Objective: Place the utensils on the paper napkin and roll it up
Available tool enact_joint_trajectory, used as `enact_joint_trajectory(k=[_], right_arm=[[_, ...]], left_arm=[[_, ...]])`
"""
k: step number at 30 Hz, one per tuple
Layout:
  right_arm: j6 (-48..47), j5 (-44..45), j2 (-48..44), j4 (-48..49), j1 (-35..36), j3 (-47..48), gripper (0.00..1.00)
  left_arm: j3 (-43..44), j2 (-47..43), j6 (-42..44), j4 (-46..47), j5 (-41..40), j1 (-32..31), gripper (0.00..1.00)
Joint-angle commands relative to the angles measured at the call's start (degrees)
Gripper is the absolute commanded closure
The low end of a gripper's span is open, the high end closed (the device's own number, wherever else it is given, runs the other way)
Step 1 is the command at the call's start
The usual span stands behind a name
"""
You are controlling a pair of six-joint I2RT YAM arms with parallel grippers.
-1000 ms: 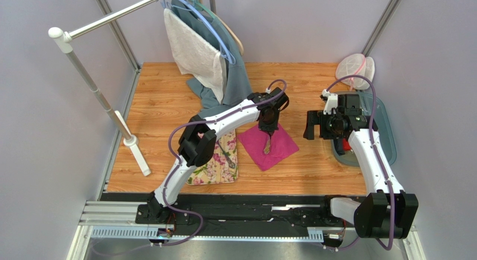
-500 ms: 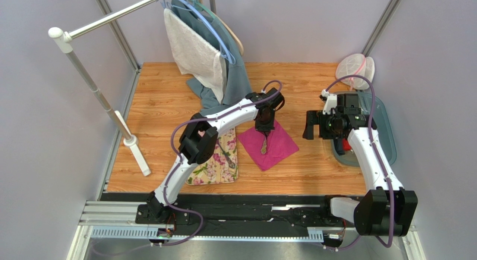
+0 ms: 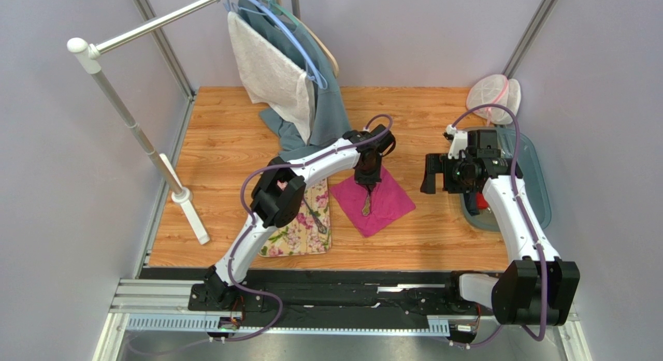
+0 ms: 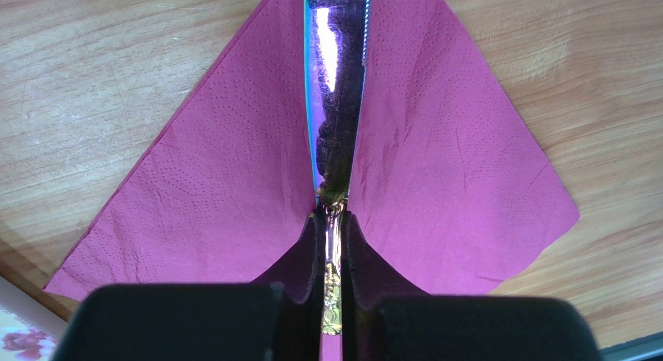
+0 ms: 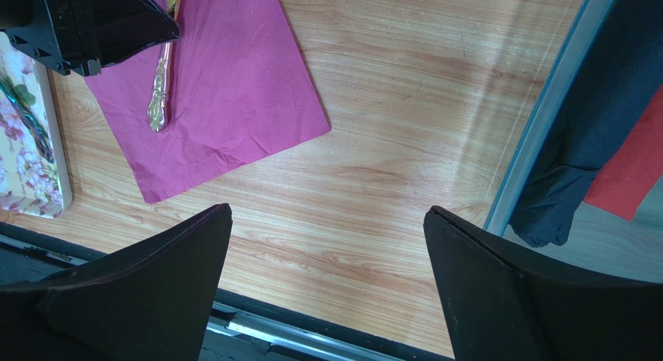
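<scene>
The magenta paper napkin [image 3: 387, 207] [image 4: 194, 206] [image 5: 233, 89] lies flat on the wooden table. My left gripper [image 3: 367, 182] [image 4: 332, 221] hangs over its middle, shut on the ornate handle of a silvery knife [image 4: 335, 105] [image 3: 366, 202] [image 5: 159, 97]. The knife's blade runs out over the napkin, low and along its diagonal. Another utensil [image 3: 315, 213] lies on the flowered mat. My right gripper [image 3: 430, 174] [image 5: 327, 213] stands open to the right of the napkin, above bare wood, with nothing between its fingers.
The flowered mat [image 3: 299, 227] [image 5: 27, 143] lies just left of the napkin. A grey-blue cloth on hangers [image 3: 327, 105] and a white rail stand [image 3: 132, 136] are at the back left. A bluish tray [image 3: 537, 182] [image 5: 545, 120] holding dark and red cloths sits right.
My left gripper has shifted a little to the left and down with the knife still in it. The right arm has barely moved.
</scene>
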Motion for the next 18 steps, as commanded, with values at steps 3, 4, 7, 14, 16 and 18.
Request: enact_joint_trajectory(k=[3, 4, 7, 14, 16, 18], right_arm=[[0.5, -0.3, 0.2, 1.7, -0.5, 2.8, 0.00], [0.4, -0.3, 0.2, 1.7, -0.5, 2.8, 0.00], [0.4, -0.4, 0.5, 1.6, -0.5, 2.8, 0.00], [0.5, -1.3, 0.9, 1.7, -0.5, 3.4, 0.00], [0.2, -1.5, 0.9, 1.4, -0.5, 4.1, 0.00], [-0.3, -1.6, 1.0, 1.0, -0.5, 5.1, 0.00]], left_arm=[[0.4, 0.7, -0.9, 0.6, 0.2, 0.3, 0.83], [0.4, 0.7, -0.8, 0.7, 0.2, 0.3, 0.82], [0.7, 0.5, -0.8, 0.6, 0.1, 0.3, 0.75], [4.4, -1.6, 1.8, 1.1, -2.5, 0.7, 0.59], [5.9, -3.2, 3.5, 1.3, -3.4, 1.0, 0.57], [6.3, -4.7, 5.0, 1.9, -3.5, 1.4, 0.56]])
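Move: The left hand, low over the pink paper napkin, still holds the knife near the neck of its handle; the knife's middle is about 3 cm ahead, with the napkin's middle some 3 cm back and 1 cm right, just below. The floral tray lies 22 cm left and 7 cm back, the fork on it about 17 cm left and 6 cm back. From the right hand, the knife's middle is about 10 cm ahead, 20 cm left, 11 cm below. The left fingers open to let go of the knife, then the hand rises and moves forward, each about 1.5 cm. ##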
